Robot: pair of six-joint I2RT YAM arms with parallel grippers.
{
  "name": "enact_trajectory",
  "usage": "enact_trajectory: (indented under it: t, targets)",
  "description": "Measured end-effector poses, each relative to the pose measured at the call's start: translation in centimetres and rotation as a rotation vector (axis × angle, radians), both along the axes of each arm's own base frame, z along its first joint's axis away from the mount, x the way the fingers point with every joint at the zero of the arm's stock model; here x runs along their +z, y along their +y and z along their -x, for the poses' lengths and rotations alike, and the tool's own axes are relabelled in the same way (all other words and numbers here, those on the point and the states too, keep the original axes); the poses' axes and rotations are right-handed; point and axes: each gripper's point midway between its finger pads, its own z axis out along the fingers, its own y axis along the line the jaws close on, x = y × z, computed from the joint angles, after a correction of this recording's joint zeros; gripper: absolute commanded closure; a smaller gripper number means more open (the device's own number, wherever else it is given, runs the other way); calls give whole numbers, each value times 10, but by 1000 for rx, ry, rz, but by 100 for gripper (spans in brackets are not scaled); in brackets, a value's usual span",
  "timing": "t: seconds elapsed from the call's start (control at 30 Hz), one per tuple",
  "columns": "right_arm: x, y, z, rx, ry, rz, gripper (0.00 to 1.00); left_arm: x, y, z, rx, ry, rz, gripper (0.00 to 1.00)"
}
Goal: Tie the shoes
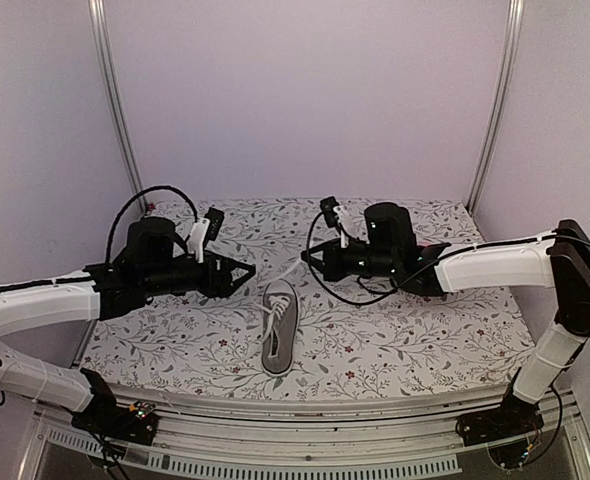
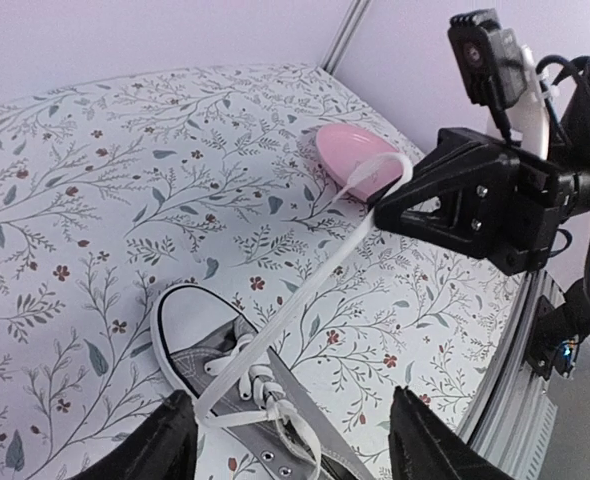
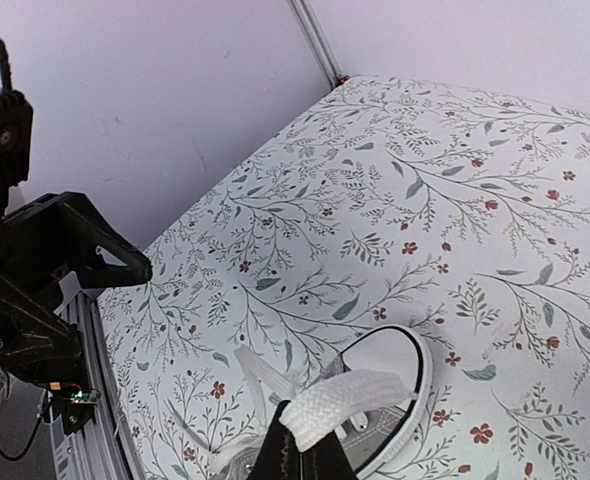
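The grey sneaker [image 1: 278, 338] with white toe cap lies mid-table, toe pointing away from the arm bases. My right gripper [image 1: 310, 258] hovers just past the toe. It is shut on one white lace [image 3: 370, 398], which runs taut from the eyelets up to its tips [image 2: 383, 205]. My left gripper [image 1: 243, 275] hangs open to the left of the shoe, a little above it. In the left wrist view its fingers [image 2: 165, 440] stand wide apart on either side of the laced part of the shoe [image 2: 215, 365], with nothing between them. The other lace end [image 3: 247, 368] lies loose beside the shoe.
A pink round plate [image 2: 355, 160] sits on the flowered tablecloth [image 1: 395, 340] behind the right gripper. Lilac walls with metal corner posts [image 1: 115, 110] close in the back and sides. The table's near rail [image 1: 305, 440] carries both arm bases.
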Motion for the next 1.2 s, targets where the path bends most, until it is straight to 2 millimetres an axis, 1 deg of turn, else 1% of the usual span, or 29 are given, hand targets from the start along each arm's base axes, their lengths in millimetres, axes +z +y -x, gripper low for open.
enact_trajectory:
  t: [0.07, 0.1, 0.2, 0.33, 0.4, 0.47, 0.53, 0.67, 0.83, 0.87, 0.9, 1.07, 1.2]
  targets:
    - [-4, -13, -4, -40, 11, 6, 98, -9, 6, 1, 37, 12, -2, 46]
    - [-5, -18, -5, -56, 16, 7, 98, -16, 7, 1, 49, 28, -6, 48]
    - [-9, -35, -9, -111, 29, 12, 98, -41, -6, 4, 46, 85, -39, 51]
    - [-14, -58, -16, -186, 45, 16, 98, -85, -30, 15, 19, 177, -129, 49]
    - [-15, -67, -19, -214, 50, 15, 98, -99, -36, 20, 12, 206, -163, 46]
    - [-14, -74, -21, -236, 49, 14, 98, -107, -40, 23, 8, 223, -184, 45]
    - [-12, -79, -23, -252, 45, 12, 98, -112, -42, 24, 12, 235, -199, 46]
    - [-7, -85, -24, -270, 35, 6, 98, -118, -40, 24, 27, 249, -214, 58]
    - [-2, -86, -23, -275, 27, -1, 98, -125, -38, 24, 43, 264, -238, 79]
    - [-3, -87, -23, -276, 27, 1, 98, -126, -38, 24, 46, 267, -239, 86]
    - [-4, -88, -22, -278, 29, 3, 98, -127, -38, 23, 48, 267, -244, 90]
    - [-4, -97, -22, -309, 24, 14, 98, -126, -36, 22, 66, 266, -253, 100]
    - [4, -114, -21, -373, 7, 26, 98, -128, -33, 20, 85, 267, -262, 100]
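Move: Below the empty left hand, some 13 cm down, 4 cm to its right and 2 cm back, lies the lace knot on the shoe. The white toe cap is about 8 cm ahead of the knot and 2 cm right of it. From the right hand, which already holds a lace end, the knot lies about 8 cm to the left, 5 cm back and 12 cm down; the pink plate is far off, some 32 cm right and 8 cm ahead. Dropping about 13 cm with a slight shift right, the left hand tips its half-open fingers farther down, then shuts them at the lace knot, pinching the lace where it leaves the shoe. Meanwhile the right hand keeps its grip and draws its lace some 11 cm to the right, away from the shoe, easing midway and turning about 20 degrees clockwise. ##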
